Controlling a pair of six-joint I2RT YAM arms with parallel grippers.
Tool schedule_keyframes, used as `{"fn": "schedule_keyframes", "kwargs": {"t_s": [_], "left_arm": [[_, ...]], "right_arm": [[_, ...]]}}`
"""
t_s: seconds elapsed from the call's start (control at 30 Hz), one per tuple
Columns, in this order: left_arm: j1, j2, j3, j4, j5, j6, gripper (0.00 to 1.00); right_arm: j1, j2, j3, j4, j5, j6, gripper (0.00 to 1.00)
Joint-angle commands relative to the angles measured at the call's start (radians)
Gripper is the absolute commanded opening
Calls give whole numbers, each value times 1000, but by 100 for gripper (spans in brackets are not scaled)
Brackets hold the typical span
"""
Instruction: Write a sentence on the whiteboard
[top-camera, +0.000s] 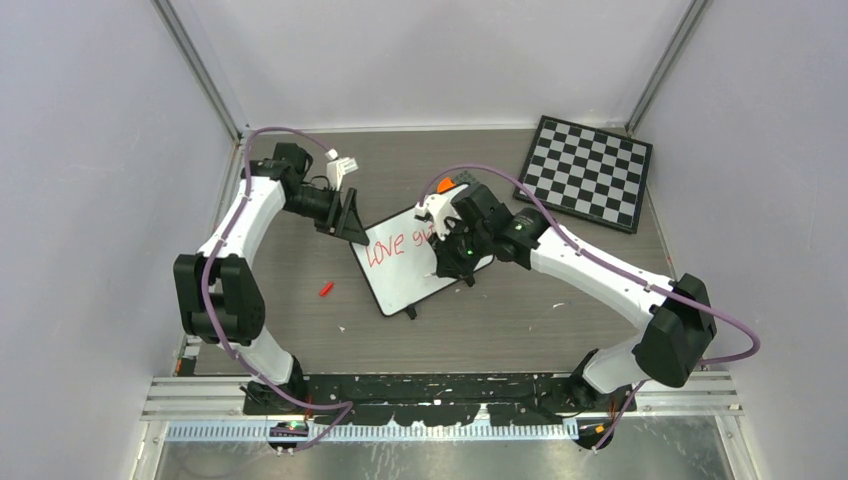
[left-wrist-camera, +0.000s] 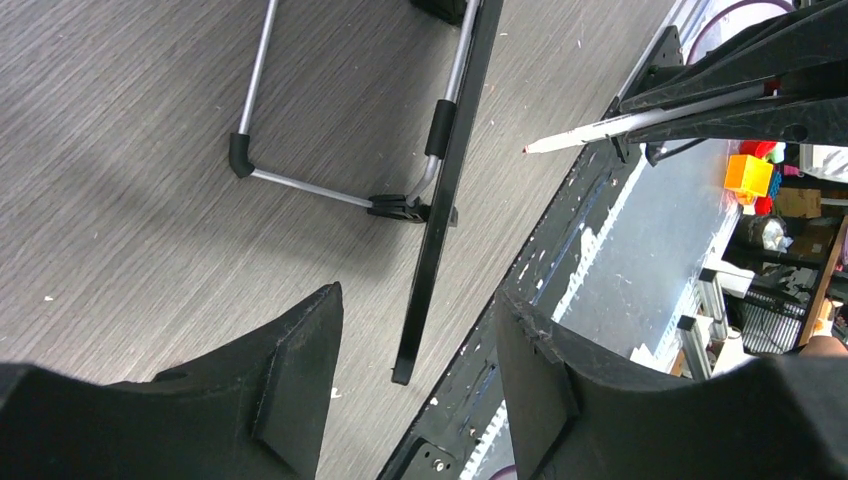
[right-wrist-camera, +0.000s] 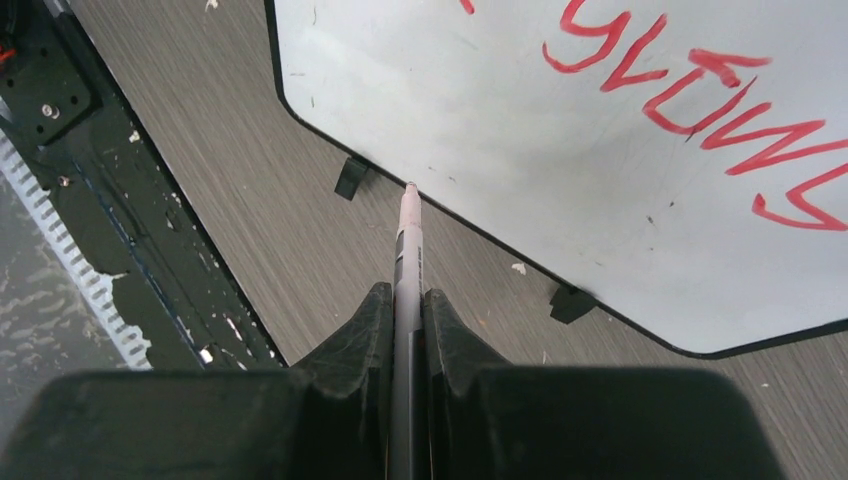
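The whiteboard (top-camera: 400, 272) sits mid-table, propped on a thin metal stand (left-wrist-camera: 300, 185). Red handwritten words of the sentence (top-camera: 386, 248) run across its upper part, seen closer in the right wrist view (right-wrist-camera: 700, 110). My left gripper (top-camera: 352, 228) is at the board's far left corner, open. The board's black edge (left-wrist-camera: 440, 230) passes between its fingers (left-wrist-camera: 290, 380) without touching them. My right gripper (top-camera: 452, 262) is shut on a white marker (right-wrist-camera: 408, 250). The marker's tip points at the board's near rim (right-wrist-camera: 330, 140); I cannot tell whether it touches.
A checkered chessboard (top-camera: 588, 172) lies at the back right. A small red cap (top-camera: 326, 289) rests on the table left of the whiteboard. An orange object (top-camera: 445, 184) shows behind the right wrist. The black base rail (top-camera: 450, 385) runs along the near edge.
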Motion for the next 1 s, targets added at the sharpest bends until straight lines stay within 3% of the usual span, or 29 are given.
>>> {"fn": "schedule_keyframes", "kwargs": {"t_s": [0.0, 0.4, 0.97], "left_arm": [[-5, 9, -12, 44, 3, 2, 59], [-26, 50, -5, 58, 21, -1, 47], [-42, 68, -7, 61, 27, 2, 16]], "right_arm": [[5, -13, -24, 168, -11, 30, 0], [10, 4, -47, 286, 4, 61, 0], [22, 15, -53, 317, 10, 99, 0]]}}
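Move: The right hand, with the marker already in its fingers, has the blank patch under "Love" about 7 cm to its left, 3 ahead and 3 below. "Love" is some 12 cm left and 6 ahead, "grows" 3 left and 9 ahead, both slightly lower. The open left hand has the whiteboard's upper left corner about 2 cm to its right and 2 below; the red cap lies on the table 7 cm left, 10 back and 17 down. The right hand keeps its hold on the marker and carries it left and forward over the whiteboard, about 4 cm in all and rising 1 cm, tilting roughly 10 degrees so that its left side lifts, quick at first and then easing off with the tip at the blank area under "Love". Meanwhile the left hand sinks about 1.5 cm and shifts as much to the right, its fingers closing from half open to nearly shut around the board's upper left corner, one on either face. ##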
